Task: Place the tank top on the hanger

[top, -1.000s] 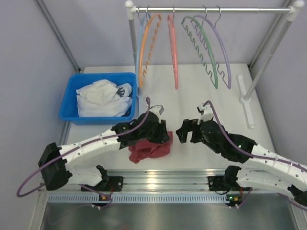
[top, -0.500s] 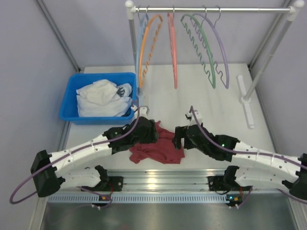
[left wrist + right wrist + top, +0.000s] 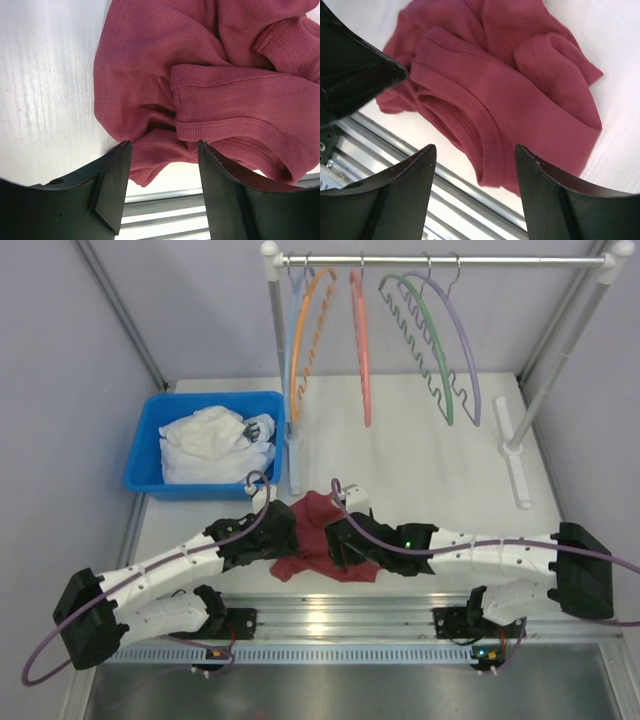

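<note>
The maroon tank top point(image 3: 312, 532) lies crumpled on the table near its front edge. My left gripper point(image 3: 280, 536) sits at its left side and my right gripper point(image 3: 338, 542) at its right. In the left wrist view the left gripper point(image 3: 163, 172) is open, its fingers point(image 3: 113, 186) straddling the cloth's point(image 3: 225, 100) lower fold without pinching it. In the right wrist view the right gripper point(image 3: 475, 172) is open just over a hemmed edge of the tank top point(image 3: 512, 95). The lavender hanger point(image 3: 470, 355) hangs near the middle of the rack.
A blue bin point(image 3: 146, 462) holding a white cloth point(image 3: 208, 445) stands at the back left. Orange point(image 3: 305, 325), salmon point(image 3: 362, 350) and green point(image 3: 430, 350) hangers share the rack rail point(image 3: 440, 259). A metal rail point(image 3: 330, 612) runs along the table's front edge.
The right arm has swung left and down onto the tank top, its jaws narrowing. The left gripper has widened and pulled back to the cloth's left side. The tank top has shifted slightly.
</note>
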`<state>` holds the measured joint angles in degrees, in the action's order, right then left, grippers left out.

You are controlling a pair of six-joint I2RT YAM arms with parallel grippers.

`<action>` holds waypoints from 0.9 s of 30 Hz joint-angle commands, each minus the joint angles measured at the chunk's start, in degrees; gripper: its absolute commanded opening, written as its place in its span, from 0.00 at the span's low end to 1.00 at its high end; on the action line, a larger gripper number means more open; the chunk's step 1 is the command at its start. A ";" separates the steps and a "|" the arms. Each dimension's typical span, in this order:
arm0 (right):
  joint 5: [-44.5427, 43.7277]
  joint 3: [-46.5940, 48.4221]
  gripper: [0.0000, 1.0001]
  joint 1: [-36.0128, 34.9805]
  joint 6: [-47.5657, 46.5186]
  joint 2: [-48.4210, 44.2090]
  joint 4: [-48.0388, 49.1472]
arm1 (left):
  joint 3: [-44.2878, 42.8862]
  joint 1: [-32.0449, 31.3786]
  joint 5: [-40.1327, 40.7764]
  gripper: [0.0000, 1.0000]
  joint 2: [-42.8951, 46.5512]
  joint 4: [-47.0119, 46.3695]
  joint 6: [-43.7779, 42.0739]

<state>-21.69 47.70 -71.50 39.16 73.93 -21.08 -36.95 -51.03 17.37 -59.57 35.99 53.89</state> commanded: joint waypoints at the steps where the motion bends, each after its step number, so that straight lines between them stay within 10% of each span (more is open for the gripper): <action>1: -0.28 5.11 0.64 -1.00 -2.41 3.75 5.35 | 0.56 0.93 -1.63 0.60 2.53 -2.42 1.13; 27: -3.17 23.67 0.40 -1.00 -5.32 31.45 4.38 | 9.35 1.10 5.05 0.58 25.12 7.70 18.80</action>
<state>-22.00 70.19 -71.64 33.04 105.80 -16.56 -28.42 -50.22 22.33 -35.73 45.50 72.16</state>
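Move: On the cloth, the left folded corner of the tank top lies about 11 cm to the right hand's left, 5 cm ahead and 8 cm below. From that same hand the rack's left foot sits roughly 20 cm ahead, 12 cm left and 10 cm down; the blue bin is some 24 cm ahead, 33 cm left and 9 cm lower. For the left hand, the corner is about 3 cm ahead, 1 cm right and 5 cm below. Sweeping left over the tank top by some 10 cm and about 4 cm forward, the right hand then sinks 5 cm towards the folded corner, its half-open fingers narrowing around the fold without shutting. The empty left hand clears the spot, drawing about 4 cm left and slightly back while turning nearly 20 degrees counter-clockwise, fingers still open. ##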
